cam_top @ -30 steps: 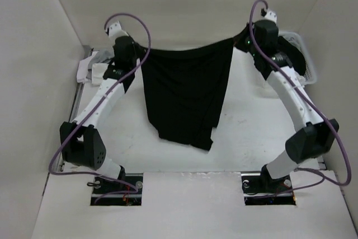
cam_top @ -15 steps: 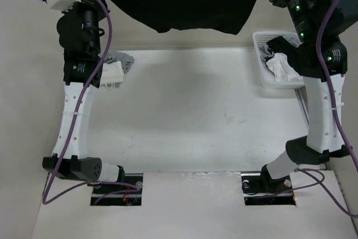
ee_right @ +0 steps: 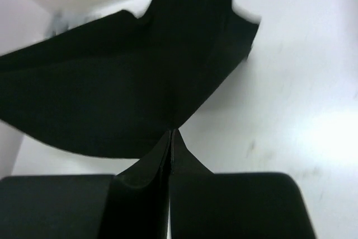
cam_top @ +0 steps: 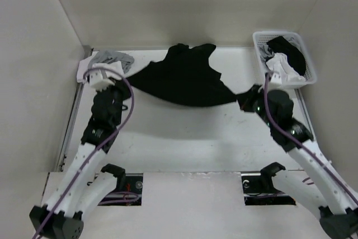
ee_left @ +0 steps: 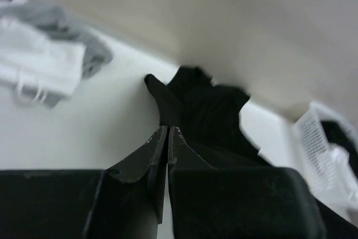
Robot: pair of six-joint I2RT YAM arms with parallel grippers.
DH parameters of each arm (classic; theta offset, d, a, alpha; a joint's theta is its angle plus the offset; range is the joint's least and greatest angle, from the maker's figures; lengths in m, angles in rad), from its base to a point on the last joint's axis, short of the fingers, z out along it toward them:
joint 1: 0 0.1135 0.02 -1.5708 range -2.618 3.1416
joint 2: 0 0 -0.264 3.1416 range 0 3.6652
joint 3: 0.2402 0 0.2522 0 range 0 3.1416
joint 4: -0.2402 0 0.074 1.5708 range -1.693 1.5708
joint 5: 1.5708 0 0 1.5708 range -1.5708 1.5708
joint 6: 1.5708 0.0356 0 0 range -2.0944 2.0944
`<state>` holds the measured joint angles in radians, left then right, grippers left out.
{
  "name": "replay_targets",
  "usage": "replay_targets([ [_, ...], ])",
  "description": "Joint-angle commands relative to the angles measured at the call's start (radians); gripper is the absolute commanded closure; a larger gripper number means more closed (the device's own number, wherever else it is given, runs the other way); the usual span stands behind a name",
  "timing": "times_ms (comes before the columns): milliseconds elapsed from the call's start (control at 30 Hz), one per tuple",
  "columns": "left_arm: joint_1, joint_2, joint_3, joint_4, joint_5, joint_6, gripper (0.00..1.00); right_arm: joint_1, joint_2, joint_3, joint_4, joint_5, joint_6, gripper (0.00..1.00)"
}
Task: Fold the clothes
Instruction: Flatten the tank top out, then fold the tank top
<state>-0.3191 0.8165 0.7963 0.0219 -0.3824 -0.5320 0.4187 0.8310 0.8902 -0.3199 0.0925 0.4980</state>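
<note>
The clothes, one plain black shirt (cam_top: pixel 187 79), hang stretched between my two grippers, and its far end lies crumpled on the table near the back wall. My left gripper (cam_top: pixel 127 79) is shut on the shirt's left edge, seen in the left wrist view as closed fingertips (ee_left: pixel 169 129) pinching black fabric (ee_left: pixel 210 113). My right gripper (cam_top: pixel 241 99) is shut on the right corner. In the right wrist view the fabric (ee_right: pixel 123 88) fans out from the closed jaws of that gripper (ee_right: pixel 172 132). The middle of the shirt sags low over the white table.
A white basket (cam_top: pixel 258 48) holding a black-and-white bundle (cam_top: pixel 286 60) stands at the back right. A small white cloth (ee_left: pixel 39 68) and a grey garment (cam_top: pixel 113 58) lie at the back left, beside my left wrist. Walls enclose the table on three sides.
Both arms have dropped from their high raised pose and drawn back toward the near edge. The shirt came down with them; its far end now rests on the table.
</note>
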Motion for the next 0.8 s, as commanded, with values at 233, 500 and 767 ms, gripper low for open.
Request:
replay_targets([
  [233, -0.105, -0.620, -0.261, -0.670, -0.144, -0.268, 0.99, 0.558, -0.482, -0.467, -0.184, 0.168, 0.457, 1.00],
  [500, -0.200, -0.496, -0.181, -0.553, -0.250, -0.291, 1.00, 0.891, -0.324, -0.248, -0.305, 0.556, 0.495, 1.00],
  [767, -0.085, 0.075, 0.006, 0.071, -0.236, -0.112, 0.99, 0.108, 0.107, -0.074, 0.210, 0.074, 0.119, 1.00],
])
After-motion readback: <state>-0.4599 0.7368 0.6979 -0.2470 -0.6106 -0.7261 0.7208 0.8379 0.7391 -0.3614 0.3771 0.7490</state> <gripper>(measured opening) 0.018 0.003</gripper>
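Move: Out ahead and between the two hands, which still pinch its hem corners high above the table, hangs the tank top: its middle lies about 12 cm ahead, 22 cm right and 20 cm below the left hand, or 16 cm ahead, 19 cm left and 16 cm below the right. From the left hand the grey-and-white pile is some 18 cm ahead, 15 cm left; from the right hand the basket is about 21 cm ahead, 24 cm right. Swinging back and down with the hem corners pinched in shut fingers, the hands draw the tank top away from the far wall: the left goes about 13 cm back and 11 down, the right some 19 back and 14 down while drifting left and turning counter-clockwise. Both tip their fingers down, then sweep forward again and rise slightly, the right yawing back clockwise. ##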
